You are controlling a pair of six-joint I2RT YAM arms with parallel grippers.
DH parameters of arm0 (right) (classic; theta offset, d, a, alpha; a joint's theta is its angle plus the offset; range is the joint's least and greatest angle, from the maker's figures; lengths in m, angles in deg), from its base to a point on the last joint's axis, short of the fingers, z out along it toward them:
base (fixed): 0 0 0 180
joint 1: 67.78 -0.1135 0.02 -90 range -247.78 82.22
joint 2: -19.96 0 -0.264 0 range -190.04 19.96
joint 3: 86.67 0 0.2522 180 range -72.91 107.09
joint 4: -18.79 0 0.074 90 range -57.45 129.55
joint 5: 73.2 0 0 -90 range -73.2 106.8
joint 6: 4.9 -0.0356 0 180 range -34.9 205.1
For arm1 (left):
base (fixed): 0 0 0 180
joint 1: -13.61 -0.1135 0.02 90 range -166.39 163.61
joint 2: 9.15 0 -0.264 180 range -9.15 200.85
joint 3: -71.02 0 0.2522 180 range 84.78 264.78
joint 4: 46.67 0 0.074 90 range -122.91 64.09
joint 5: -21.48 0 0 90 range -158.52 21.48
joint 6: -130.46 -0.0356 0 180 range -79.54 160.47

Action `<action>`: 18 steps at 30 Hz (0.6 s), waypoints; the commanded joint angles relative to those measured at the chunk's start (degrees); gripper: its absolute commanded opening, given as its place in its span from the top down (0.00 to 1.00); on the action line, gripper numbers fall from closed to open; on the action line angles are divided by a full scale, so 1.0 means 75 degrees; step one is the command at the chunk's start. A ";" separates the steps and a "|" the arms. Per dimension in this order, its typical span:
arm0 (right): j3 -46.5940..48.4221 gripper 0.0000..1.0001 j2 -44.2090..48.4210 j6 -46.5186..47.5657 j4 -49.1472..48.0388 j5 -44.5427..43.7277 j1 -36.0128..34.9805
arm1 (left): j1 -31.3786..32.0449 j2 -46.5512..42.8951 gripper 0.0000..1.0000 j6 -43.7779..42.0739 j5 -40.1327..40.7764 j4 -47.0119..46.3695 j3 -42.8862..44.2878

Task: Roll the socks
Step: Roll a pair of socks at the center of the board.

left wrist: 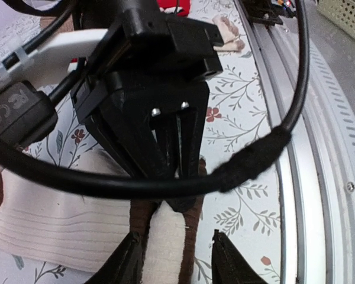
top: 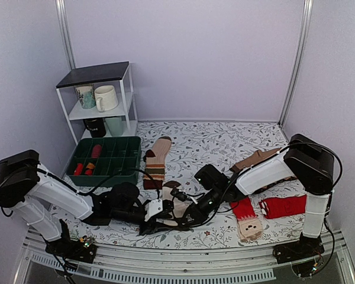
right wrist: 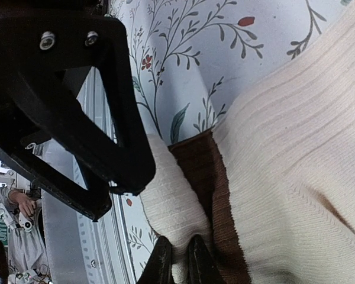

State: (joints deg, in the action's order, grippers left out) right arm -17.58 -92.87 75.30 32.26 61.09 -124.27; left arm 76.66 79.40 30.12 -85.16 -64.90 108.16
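The cream-white sock (top: 177,204) with a dark brown cuff lies at the table's near middle, between both arms. My right gripper (right wrist: 178,261) is shut on a fold of its cream cloth (right wrist: 183,201) beside the brown cuff (right wrist: 216,189). In the left wrist view, the right gripper (left wrist: 178,198) pinches the sock from above. My left gripper (left wrist: 177,260) is open and straddles the cuff (left wrist: 165,236). Its left finger (left wrist: 125,260) touches the brown edge. Its right finger (left wrist: 232,261) stands apart over the cloth-covered table. Both grippers (top: 161,220) (top: 186,214) meet over the sock.
A tan striped sock (top: 157,157) lies behind, beside a green divided tray (top: 106,155). A white shelf with mugs (top: 100,97) stands at the back left. Red socks (top: 282,206) (top: 244,208) and a brown sock (top: 254,160) lie on the right. The metal rail (left wrist: 319,177) runs close by.
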 commanded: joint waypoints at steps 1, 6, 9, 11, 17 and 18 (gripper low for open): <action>-0.0557 0.94 -0.0874 -0.0076 0.1914 -0.1151 -0.0027 | 0.0132 -0.0020 0.60 0.0183 -0.0157 -0.0414 -0.0183; -0.0544 0.94 -0.0893 -0.0075 0.1928 -0.1145 -0.0026 | 0.0129 0.0457 0.61 0.0346 -0.0265 -0.0594 -0.0105; -0.0549 0.94 -0.0890 -0.0076 0.1926 -0.1139 -0.0022 | 0.0126 0.0571 0.61 0.0399 -0.0265 -0.0734 -0.0128; -0.0562 0.94 -0.0893 -0.0087 0.1915 -0.1134 -0.0021 | 0.0118 0.0627 0.62 0.0382 -0.0244 -0.0755 -0.0110; -0.0592 0.94 -0.0893 -0.0128 0.1870 -0.1147 -0.0016 | 0.0079 0.0855 0.80 0.0433 -0.0359 -0.0749 -0.0039; -0.0591 0.94 -0.0893 -0.0134 0.1868 -0.1138 -0.0022 | 0.0083 0.0892 0.79 0.0476 -0.0375 -0.0746 -0.0051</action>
State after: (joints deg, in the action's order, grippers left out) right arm -17.38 -93.35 74.73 32.26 62.18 -123.97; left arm 76.72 84.30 32.87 -85.86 -70.15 107.57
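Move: Just below the left hand, about 3 cm down and 2 cm to its right, lies the middle of the cream-and-brown sock roll; the right hand already pinches its right part, with the roll's middle some 2 cm to that hand's left and level with it. The unrolled sock lies about 9 cm ahead of the left hand and 2 cm right of it. The red sock is roughly 25 cm right and 3 cm ahead of the left hand. Dipping about 1.5 cm after a tiny lift, the left hand brings its open fingers down astride the left end of the roll, then shuts them to about half their former gap, one finger on each side of the cream fabric. The right hand stays put and keeps its pinch on the roll's other end. ##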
